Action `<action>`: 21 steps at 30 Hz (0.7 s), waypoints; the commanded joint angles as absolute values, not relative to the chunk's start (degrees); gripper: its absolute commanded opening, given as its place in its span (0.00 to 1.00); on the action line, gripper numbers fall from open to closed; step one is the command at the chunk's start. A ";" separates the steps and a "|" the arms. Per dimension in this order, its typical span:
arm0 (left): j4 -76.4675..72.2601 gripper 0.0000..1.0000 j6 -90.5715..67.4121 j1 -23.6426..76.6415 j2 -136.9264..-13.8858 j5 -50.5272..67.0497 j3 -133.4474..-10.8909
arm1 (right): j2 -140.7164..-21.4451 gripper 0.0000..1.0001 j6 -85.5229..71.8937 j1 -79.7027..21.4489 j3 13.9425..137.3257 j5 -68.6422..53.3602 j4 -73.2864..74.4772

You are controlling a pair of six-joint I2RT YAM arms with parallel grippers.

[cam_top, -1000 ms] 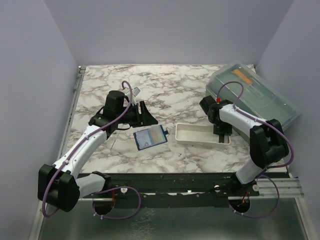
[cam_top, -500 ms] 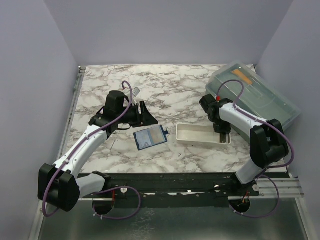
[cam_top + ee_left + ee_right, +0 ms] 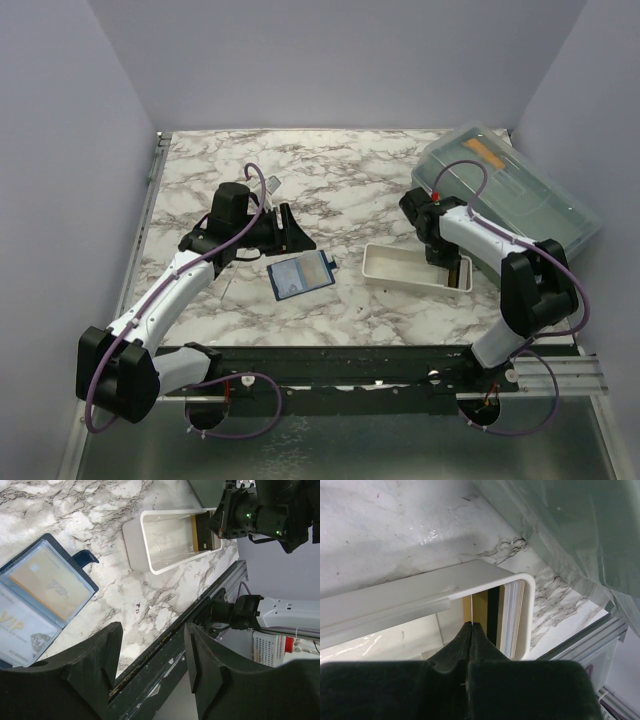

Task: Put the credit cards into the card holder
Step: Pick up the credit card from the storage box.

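The card holder [image 3: 300, 273] lies open on the marble, left of centre; in the left wrist view the card holder [image 3: 45, 595] shows a golden-tan card [image 3: 50, 582] and a pale card in its clear pockets. My left gripper [image 3: 290, 228] hovers open just behind it, with nothing between its fingers [image 3: 152, 627]. My right gripper [image 3: 452, 270] reaches into the right end of the white tray [image 3: 395, 268]. In the right wrist view its jaws [image 3: 471, 625] are shut on the thin edge of a golden credit card [image 3: 481, 610] standing upright. More cards [image 3: 512, 615] lean against the tray's end wall.
A large grey-green translucent plastic box [image 3: 505, 190] with an orange strip [image 3: 487, 152] on it sits at the back right, close behind my right arm. The table's black front rail [image 3: 350, 360] runs just below the tray.
My right gripper has closed on the card in the tray. The tray has slid a little to the right and turned. The left arm has not moved.
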State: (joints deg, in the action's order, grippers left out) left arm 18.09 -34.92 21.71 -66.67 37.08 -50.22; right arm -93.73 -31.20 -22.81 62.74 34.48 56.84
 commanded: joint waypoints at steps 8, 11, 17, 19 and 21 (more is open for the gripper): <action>16.93 0.59 -36.39 21.66 -66.86 38.66 -49.62 | -87.41 0.00 -27.91 -22.62 63.92 26.95 55.48; 16.88 0.59 -37.25 21.70 -67.73 38.39 -49.57 | -85.96 0.00 -27.57 -22.59 63.96 25.68 55.46; 16.79 0.59 -38.36 21.38 -69.44 38.18 -50.00 | -81.79 0.00 -25.92 -22.59 65.91 21.23 56.70; 16.72 0.59 -38.85 21.21 -70.18 38.59 -50.09 | -80.50 0.00 -24.66 -22.59 66.84 19.38 57.43; 16.44 0.59 -39.17 21.10 -70.75 38.60 -49.98 | -79.17 0.00 -22.95 -22.61 67.60 16.95 57.34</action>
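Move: My right hand is already shut on a black card in the storage box; the card holder it must reach lies open on the table about 36 cm to its left, level ahead, some 5 cm lower. The remaining cards stand about 3 cm to its right and 1 cm nearer me; the green bin's middle is roughly 12 cm right and 12 cm ahead. From my left hand, the card holder is about 4 cm left, 1 cm ahead and 17 cm down. Keeping the card pinched, I draw my right hand up about 4.5 cm and, on the same slant, some 3 cm left, away from the remaining cards and towards the card holder, gathering speed. As it rises I swing the fingers about 15 degrees closer to straight down. My left hand, half open and empty, sinks about a centimetre late on. ##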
